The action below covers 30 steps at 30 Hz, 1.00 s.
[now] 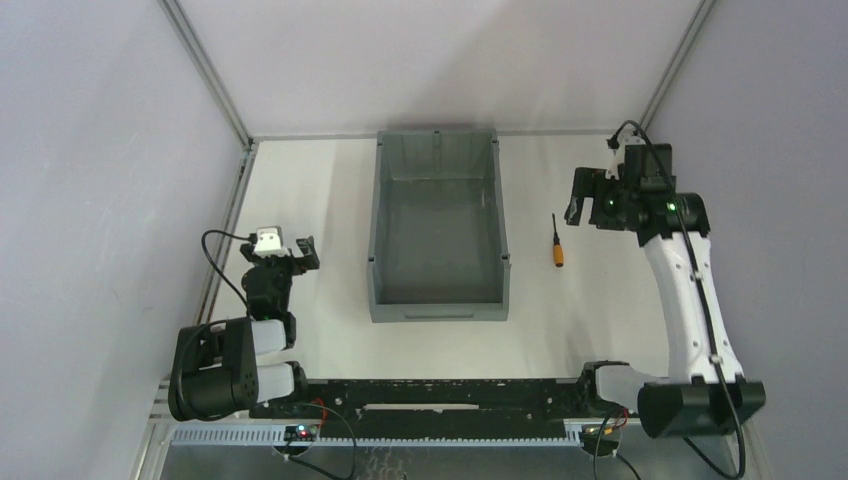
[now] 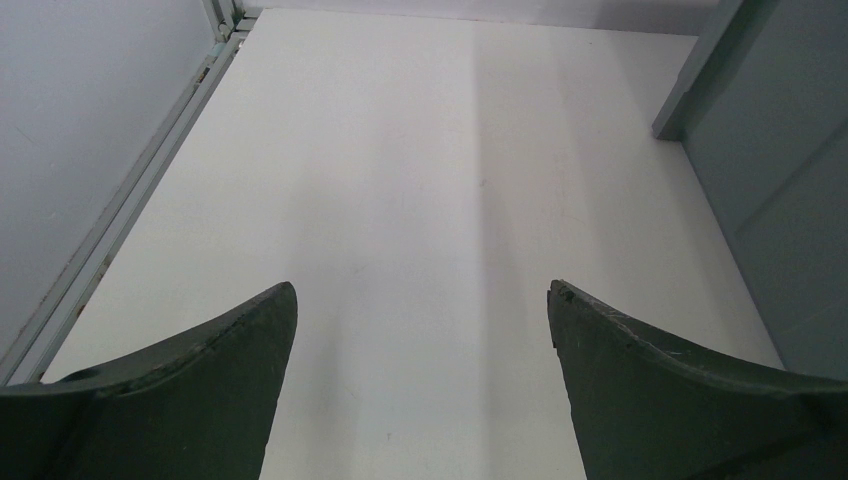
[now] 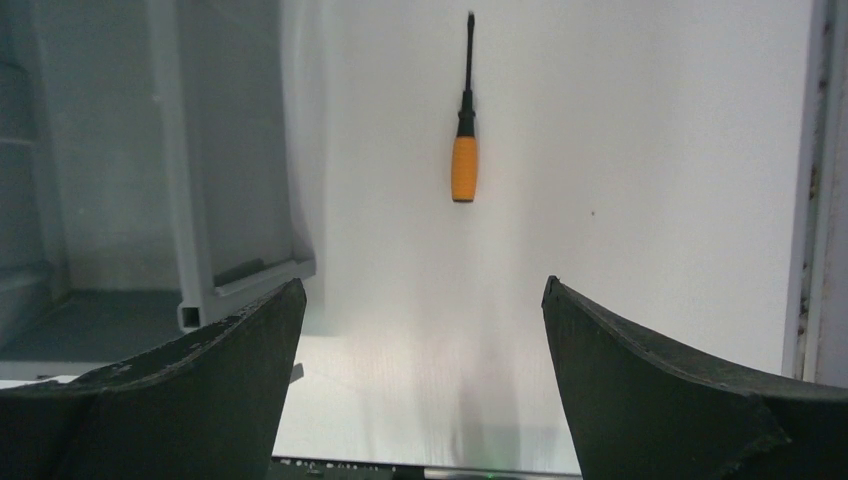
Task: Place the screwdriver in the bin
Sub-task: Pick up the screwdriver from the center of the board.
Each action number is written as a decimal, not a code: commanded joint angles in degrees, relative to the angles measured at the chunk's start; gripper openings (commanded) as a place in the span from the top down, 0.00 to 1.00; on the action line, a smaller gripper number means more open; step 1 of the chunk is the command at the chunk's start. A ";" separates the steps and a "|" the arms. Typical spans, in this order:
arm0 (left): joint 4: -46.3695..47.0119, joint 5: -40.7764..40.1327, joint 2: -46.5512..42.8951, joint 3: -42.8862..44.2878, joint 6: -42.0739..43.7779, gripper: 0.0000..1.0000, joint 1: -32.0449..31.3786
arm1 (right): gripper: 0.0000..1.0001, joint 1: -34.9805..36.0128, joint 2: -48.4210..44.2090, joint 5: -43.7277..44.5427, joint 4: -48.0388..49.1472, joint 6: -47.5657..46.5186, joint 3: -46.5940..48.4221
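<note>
The screwdriver [image 1: 558, 243], with an orange handle and a thin black shaft, lies flat on the white table just right of the grey bin [image 1: 438, 300]. In the right wrist view the screwdriver [image 3: 464, 165] lies ahead of the fingers, beyond their tips, with the bin's corner [image 3: 195, 200] at the left. My right gripper [image 1: 577, 208] hovers a little beyond and to the right of the screwdriver, open and holding nothing; in its own view this gripper [image 3: 422, 300] spans bare table. My left gripper [image 1: 304, 252] sits left of the bin, open and holding nothing [image 2: 422, 300]. The bin's outer wall [image 2: 770, 190] is at its right.
Pale enclosure walls and metal frame posts [image 1: 210, 75] border the table on the left, back and right. A black rail [image 1: 440, 395] runs along the near edge between the arm bases. A table-edge strip [image 3: 815, 190] lies right of the screwdriver.
</note>
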 commanded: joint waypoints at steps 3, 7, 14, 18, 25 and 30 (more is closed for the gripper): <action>1.19 -0.25 -0.84 2.42 -0.41 0.00 -0.28 | 0.05 -2.62 9.30 0.31 -0.01 -0.37 2.01; 1.19 -0.24 -0.85 2.37 -0.41 0.00 -0.27 | 0.07 -3.06 14.77 0.47 1.18 0.13 1.97; 1.18 -0.23 -0.79 2.38 -0.41 0.00 -0.32 | 0.13 -2.77 23.52 1.89 3.42 1.14 2.03; 1.18 -0.18 -0.91 2.40 -0.36 0.00 -0.30 | 0.16 -2.01 27.70 3.22 4.70 1.52 2.23; 1.17 -0.20 -0.79 2.41 -0.41 0.00 -0.33 | 0.21 -1.03 34.75 5.39 6.39 2.23 3.68; 1.17 -0.18 -0.84 2.38 -0.33 0.00 -0.29 | 0.26 1.17 39.82 6.42 7.21 2.93 5.13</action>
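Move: The screwdriver lies on the white board some 10 cm ahead of the right hand, barely 1 cm to its right and about 24 cm below, with its orange handle towards the robot and its shaft pointing away. The bin's middle is roughly 30 cm to the right hand's left, about 9 cm ahead and 20 cm lower. From the idle left hand, the screwdriver is around 65 cm to the right, 6 cm ahead and 8 cm below. The right hand swoops down towards the screwdriver, dropping about 18 cm while reaching some 7 cm forward, fastest at the start and slowing as it nears the board. On the way the wrist tips about 30 degrees further down, so the fingers end pointing steeply at the board, and they draw in by roughly a fifth, staying open either side of the line of the handle and still above it, with no touch to be seen. ##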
